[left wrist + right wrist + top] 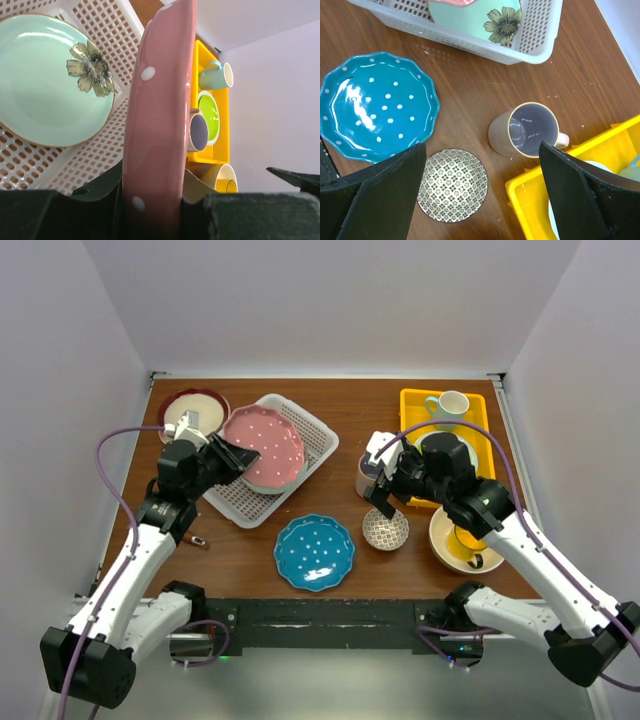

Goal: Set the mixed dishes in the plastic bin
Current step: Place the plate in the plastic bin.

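My left gripper (232, 456) is shut on the rim of the pink dotted plate (265, 445), which it holds tilted over the white plastic bin (312, 430). The left wrist view shows the plate's edge (160, 100) between the jaws, and a mint plate with a flower (52, 85) lying in the bin (120, 30). My right gripper (482, 155) is open above the small patterned bowl (452, 185) and the beige mug (530, 129). The blue dotted plate (314, 551) lies on the table in front of the bin. The large cream bowl (465, 540) sits at the right.
A yellow tray (478, 410) at the back right holds a mint mug (447, 405) and a green dish (210, 112). A dark-red-and-cream plate (193, 408) lies in the back left corner. A small dark object (200, 541) lies near the left arm.
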You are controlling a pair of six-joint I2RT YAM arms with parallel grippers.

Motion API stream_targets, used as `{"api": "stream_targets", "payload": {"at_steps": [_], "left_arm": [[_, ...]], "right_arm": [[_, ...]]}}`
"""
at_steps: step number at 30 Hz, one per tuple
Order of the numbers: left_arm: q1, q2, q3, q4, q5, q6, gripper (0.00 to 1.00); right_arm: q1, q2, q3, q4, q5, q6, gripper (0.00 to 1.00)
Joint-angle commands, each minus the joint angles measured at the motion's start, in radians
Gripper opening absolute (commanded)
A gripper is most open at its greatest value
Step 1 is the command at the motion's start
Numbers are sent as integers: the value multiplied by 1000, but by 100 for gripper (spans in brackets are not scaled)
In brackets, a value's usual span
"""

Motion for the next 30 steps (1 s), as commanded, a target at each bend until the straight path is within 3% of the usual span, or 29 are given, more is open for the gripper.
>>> {"api": "stream_targets", "payload": {"at_steps": [1, 7, 23, 30], "left_arm": [[70, -5, -2, 296, 71, -50, 0], [141, 24, -41, 368, 108, -74, 0], [141, 366, -76, 677, 134, -145, 0], [112, 483, -78, 732, 137, -140, 0]], "right_arm": [[-16, 13, -5, 44, -10, 17, 98], [-22, 31, -5, 47, -16, 17, 98], [-45, 34, -3, 40, -34, 18, 98], [-49, 36, -3, 38, -34, 15, 98]]}}
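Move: The left hand already holds the pink plate by its edge; the plastic bin's middle lies about 12 cm ahead of it, straight on, and some 18 cm below. The green flowered plate lies in the bin, 12 cm ahead and 3 cm right; the blue plate is roughly 10 cm back and 13 cm right. From the right hand the bin is some 19 cm ahead, 31 cm left and 20 cm below. Still pinching the pink plate, the left hand sinks about 10 cm and advances 8 cm into the bin. ##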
